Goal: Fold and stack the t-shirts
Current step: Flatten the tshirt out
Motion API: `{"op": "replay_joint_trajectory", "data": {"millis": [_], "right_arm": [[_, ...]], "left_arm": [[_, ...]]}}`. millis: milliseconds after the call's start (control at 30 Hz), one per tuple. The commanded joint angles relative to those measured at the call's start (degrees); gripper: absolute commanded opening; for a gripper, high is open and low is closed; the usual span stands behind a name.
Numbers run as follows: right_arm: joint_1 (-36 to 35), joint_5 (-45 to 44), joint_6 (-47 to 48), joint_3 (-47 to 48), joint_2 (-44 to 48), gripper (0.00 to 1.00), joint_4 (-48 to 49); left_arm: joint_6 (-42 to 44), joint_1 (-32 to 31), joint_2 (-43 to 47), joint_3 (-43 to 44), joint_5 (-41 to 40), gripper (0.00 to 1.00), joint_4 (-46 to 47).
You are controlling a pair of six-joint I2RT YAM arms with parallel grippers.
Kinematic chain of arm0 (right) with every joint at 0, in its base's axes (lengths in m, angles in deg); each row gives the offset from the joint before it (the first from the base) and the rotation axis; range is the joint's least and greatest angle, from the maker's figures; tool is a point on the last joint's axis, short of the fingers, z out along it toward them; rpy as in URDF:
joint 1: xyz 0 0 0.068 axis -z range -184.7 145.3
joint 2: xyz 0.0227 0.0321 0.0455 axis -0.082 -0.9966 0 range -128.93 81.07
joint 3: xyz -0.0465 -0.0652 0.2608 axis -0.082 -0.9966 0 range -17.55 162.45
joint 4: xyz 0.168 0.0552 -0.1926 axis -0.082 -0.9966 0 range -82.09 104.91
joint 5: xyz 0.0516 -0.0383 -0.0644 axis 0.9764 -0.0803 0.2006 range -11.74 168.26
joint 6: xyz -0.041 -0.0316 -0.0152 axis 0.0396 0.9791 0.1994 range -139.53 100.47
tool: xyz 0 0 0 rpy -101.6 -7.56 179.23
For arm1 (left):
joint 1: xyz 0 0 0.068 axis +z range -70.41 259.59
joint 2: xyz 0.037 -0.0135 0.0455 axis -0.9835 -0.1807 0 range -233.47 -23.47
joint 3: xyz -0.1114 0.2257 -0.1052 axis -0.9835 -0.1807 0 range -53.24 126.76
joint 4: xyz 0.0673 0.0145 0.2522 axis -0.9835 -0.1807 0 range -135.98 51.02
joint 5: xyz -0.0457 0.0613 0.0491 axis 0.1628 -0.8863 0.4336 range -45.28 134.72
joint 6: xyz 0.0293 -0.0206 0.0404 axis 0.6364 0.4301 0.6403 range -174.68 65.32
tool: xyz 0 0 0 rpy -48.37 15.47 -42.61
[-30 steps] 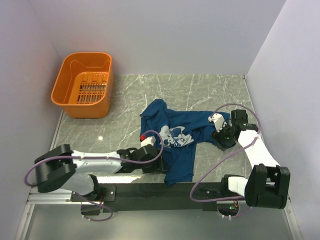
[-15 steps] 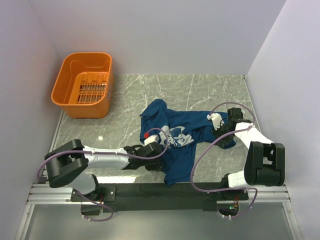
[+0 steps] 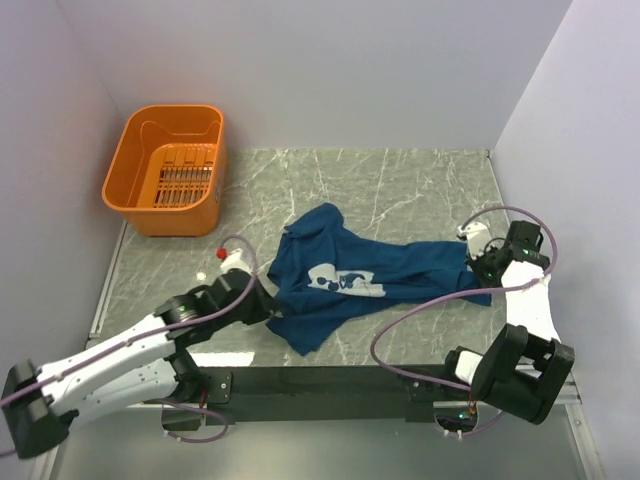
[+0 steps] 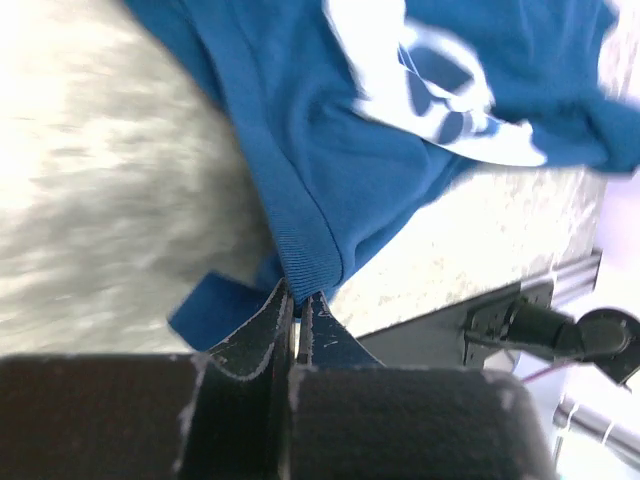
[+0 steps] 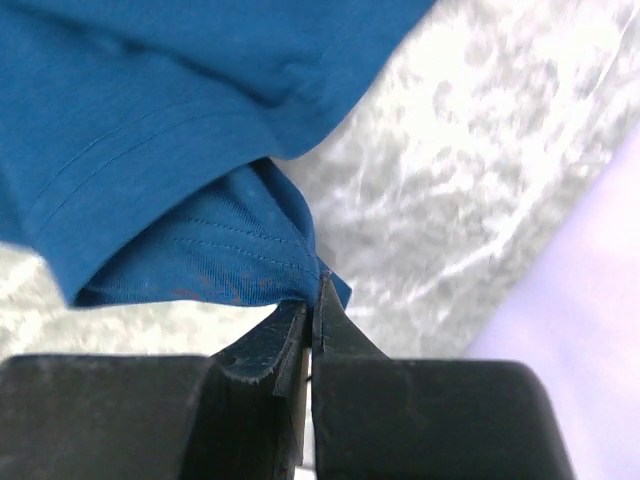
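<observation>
The dark blue t-shirt (image 3: 400,266) lies crumpled but pulled out sideways across the marble table (image 3: 400,190), its pale chest print (image 3: 345,283) facing up. My left gripper (image 3: 266,304) is shut on the shirt's left end; in the left wrist view its tips (image 4: 297,298) pinch a ribbed band of the t-shirt (image 4: 305,240). My right gripper (image 3: 479,266) is shut on the shirt's right end; in the right wrist view its tips (image 5: 312,292) clamp a stitched hem edge of the t-shirt (image 5: 180,230).
An orange plastic basket (image 3: 165,170) stands at the back left of the table. Walls close in on the left, back and right. The black base rail (image 3: 330,380) runs along the near edge.
Both grippers have shut on the shirt. The left arm drew back to the left and the right arm moved right, stretching the bunched shirt out between them.
</observation>
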Motion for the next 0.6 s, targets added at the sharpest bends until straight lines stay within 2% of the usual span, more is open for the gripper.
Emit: {"op": "replay_joint_trajectory", "data": {"millis": [0,200,433,567], "right_arm": [[4.4,0.8,6.2,0.1,0.4,0.00,-4.5],[13.5,11.0,5.0,8.2,-4.3,0.00,-11.5],[12.2,17.0,2.9,9.1,-8.3,0.01,-13.4],[9.1,21.6,0.2,11.5,-9.3,0.00,-15.1]], "left_arm": [[3.1,4.7,4.3,0.0,-0.4,0.01,-8.0],[5.3,8.6,3.0,1.0,1.6,0.00,-7.0],[7.6,10.3,-6.9,0.9,5.3,0.00,3.6],[11.2,12.5,-13.4,5.3,6.1,0.00,6.5]]}}
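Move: The left hand, holding the shirt's near-left hem, is to bring it over the table some 4 cm ahead, 3 cm left and 10 cm below. From it the white print is about 11 cm ahead and 20 cm right, the loose lower flap 3 cm back and 9 cm right. The right hand grips the shirt's right end, with its table spot about 1 cm back and 6 cm down; the print is roughly 37 cm left and 4 cm ahead. Both shut grippers keep their pinch on the shirt and draw it out between them: the left goes about 4 cm left, then sinks some 5 cm towards the table while edging forward. The right backs off and slips right, 2 to 3 cm each, then returns left as its left side rolls up nearly 20 degrees. ##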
